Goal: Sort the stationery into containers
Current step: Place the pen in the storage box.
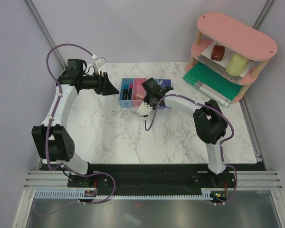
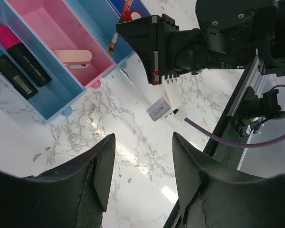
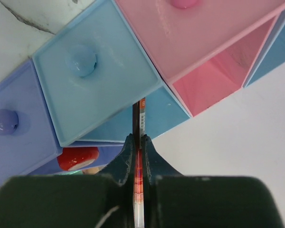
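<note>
The containers (image 1: 133,102) stand in a joined row at the back of the marble table. In the left wrist view the light blue bin (image 2: 61,97) holds two black markers (image 2: 23,59), one with a pink end. The pink bin (image 2: 47,23) holds a pinkish eraser block (image 2: 73,58). My right gripper (image 3: 138,138) is shut on a thin red pen (image 3: 142,111), whose tip points into the second light blue bin (image 3: 99,66). A red block (image 3: 78,158) lies in the darker blue bin (image 3: 19,147). My left gripper (image 2: 143,138) is open and holds nothing, hovering above the table just left of the bins.
A pink oval two-tier shelf (image 1: 237,33) stands at the back right with a brown block (image 1: 218,52) and a pale green cylinder (image 1: 236,64) on it. A green folder (image 1: 206,80) lies under it. The right arm's white connector (image 2: 159,108) and purple cable hang close to my left gripper.
</note>
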Controlling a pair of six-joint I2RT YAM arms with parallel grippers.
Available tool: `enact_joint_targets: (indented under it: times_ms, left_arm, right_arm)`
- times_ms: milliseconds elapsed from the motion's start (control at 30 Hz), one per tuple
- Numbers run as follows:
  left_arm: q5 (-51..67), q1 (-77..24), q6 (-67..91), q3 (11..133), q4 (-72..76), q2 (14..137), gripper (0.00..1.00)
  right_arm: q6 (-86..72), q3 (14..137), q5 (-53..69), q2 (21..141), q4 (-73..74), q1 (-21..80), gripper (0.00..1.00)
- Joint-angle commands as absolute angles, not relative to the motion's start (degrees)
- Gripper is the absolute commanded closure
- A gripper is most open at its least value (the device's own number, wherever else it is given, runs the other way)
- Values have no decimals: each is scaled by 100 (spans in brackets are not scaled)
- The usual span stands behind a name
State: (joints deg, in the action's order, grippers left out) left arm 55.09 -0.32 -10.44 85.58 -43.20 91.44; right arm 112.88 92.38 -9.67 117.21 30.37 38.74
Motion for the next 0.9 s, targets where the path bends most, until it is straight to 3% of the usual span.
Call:
enact_joint_targets:
  times_ms: [0,167,300,600,867]
  left_arm:
    - [5801,149,-1318,8447,-4272,8947,42]
    - [5836,228,-1301,8420,-4254,8956,40]
    - [5854,264,-1266,8420,-4228,8974,40]
    - [5897,281,-1187,8394,-4140,8939,40]
    - [5783,281,-1380,8323,-4069,8789,40]
  right_arm:
    - [11523,9404,-1098,11821,2839,3955,86]
    - [11514,9439,-1143,11892,2813,3955,61]
    - [11487,9475,-1108,11900,2777,3964,51]
    - [11321,9755,-1213,11699,2663,3990,47]
    - [10005,10055,-1345,10759,2935,4008,47]
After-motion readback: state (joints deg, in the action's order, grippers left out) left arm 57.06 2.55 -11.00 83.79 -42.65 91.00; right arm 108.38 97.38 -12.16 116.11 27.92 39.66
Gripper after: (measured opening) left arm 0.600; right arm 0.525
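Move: The pen is already pinched in the right hand, its lower end inside the storage box's second light-blue compartment. That compartment's middle lies about 3 cm back, 1 cm left and 7 cm below this hand. The red-capped item is some 5 cm right and 5 cm back, the eraser about 7 cm left and 5 cm back, both at that depth. From the left hand, the compartment is roughly 18 cm right, 7 cm ahead and 20 cm down. The pen is let go into the light-blue compartment: the right fingers open to about half while the hand all but stays in place over the box. Then the right hand climbs clear, about 5 cm up with a small drift forward, tipping its fingers slightly up. The empty left hand eases about 1.5 cm to its left, fingers still open. ##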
